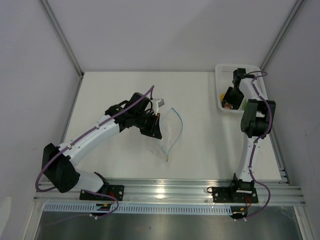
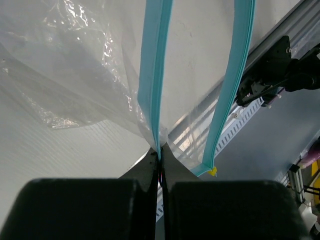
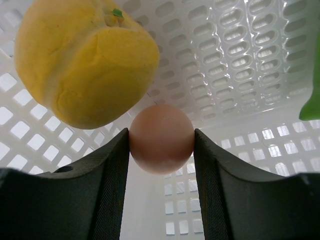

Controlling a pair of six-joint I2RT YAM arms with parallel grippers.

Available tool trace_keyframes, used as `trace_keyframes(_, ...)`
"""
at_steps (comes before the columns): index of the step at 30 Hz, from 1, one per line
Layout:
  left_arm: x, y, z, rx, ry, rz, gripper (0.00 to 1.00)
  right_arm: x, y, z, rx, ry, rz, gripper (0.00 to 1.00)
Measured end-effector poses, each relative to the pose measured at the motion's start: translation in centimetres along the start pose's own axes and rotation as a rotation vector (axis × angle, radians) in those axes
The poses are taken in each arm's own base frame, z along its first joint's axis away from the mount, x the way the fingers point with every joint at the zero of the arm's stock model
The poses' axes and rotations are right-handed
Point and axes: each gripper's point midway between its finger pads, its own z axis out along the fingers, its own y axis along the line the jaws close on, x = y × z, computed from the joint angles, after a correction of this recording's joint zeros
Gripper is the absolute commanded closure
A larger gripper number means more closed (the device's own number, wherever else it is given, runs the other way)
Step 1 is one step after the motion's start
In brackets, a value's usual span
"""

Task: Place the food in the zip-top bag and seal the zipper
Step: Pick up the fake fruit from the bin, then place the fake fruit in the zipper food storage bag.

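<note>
The clear zip-top bag (image 1: 167, 132) hangs from my left gripper over mid-table, its mouth open. My left gripper (image 1: 156, 116) is shut on one side of the teal zipper strip (image 2: 152, 75). The other side of the strip (image 2: 231, 85) hangs apart from it and ends in a small yellow tab (image 2: 213, 171). My right gripper (image 1: 230, 102) is down inside the white lattice basket (image 1: 222, 70). In the right wrist view its fingers (image 3: 112, 165) are closed on both sides of a smooth peach-pink ball (image 3: 161, 138). A lumpy round yellow food piece (image 3: 85, 60) lies just behind the ball. A bright green piece (image 3: 311, 102) shows at the right edge.
The basket stands at the table's back right corner, close to the enclosure post. Its lattice wall (image 3: 225, 50) surrounds my right gripper. The aluminium rail (image 1: 170, 190) with both arm bases runs along the near edge.
</note>
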Motion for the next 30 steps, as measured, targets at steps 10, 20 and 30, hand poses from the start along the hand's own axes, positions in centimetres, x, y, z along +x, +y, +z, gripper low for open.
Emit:
trace_keyframes(10,0.2,-0.4,0.0,0.027,0.023,-0.041,0.99,-0.5,-0.5,-3.8,0.001,-0.075,-0.001,1.0)
trace_keyframes(20,0.4,-0.9,-0.2,0.049,0.038,-0.077,0.99,-1.9,0.2,-9.8,-0.073,-0.203,-0.006,1.0)
trace_keyframes(30,0.4,-1.0,0.4,0.076,0.072,-0.131,0.99,1.9,5.1,-18.7,-0.264,-0.329,-0.192,1.0)
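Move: In the right hand's fingers, down in the bin, the peach-coloured fruit is already gripped; the open mouth of the zip-top bag lies about 34 cm to this hand's left, 24 cm back and some 10 cm higher. The yellow fruit sits about 5 cm ahead and 3 cm left of the hand, the green fruit 11 cm right and 2 cm ahead. From the left hand, the bag's mouth is roughly 6 cm right, 2 cm ahead and slightly lower. Lifting the already pinched peach-coloured fruit out of the bin, the right hand first rises nearly straight, then swings left and a little back over the bin's left side towards the bag, still climbing to about 18 cm up and 6 cm left. The fingers keep their grip while their tips tilt outward some 25 degrees, with a slight counter-clockwise turn. The left hand keeps its pinch on the bag's edge. ##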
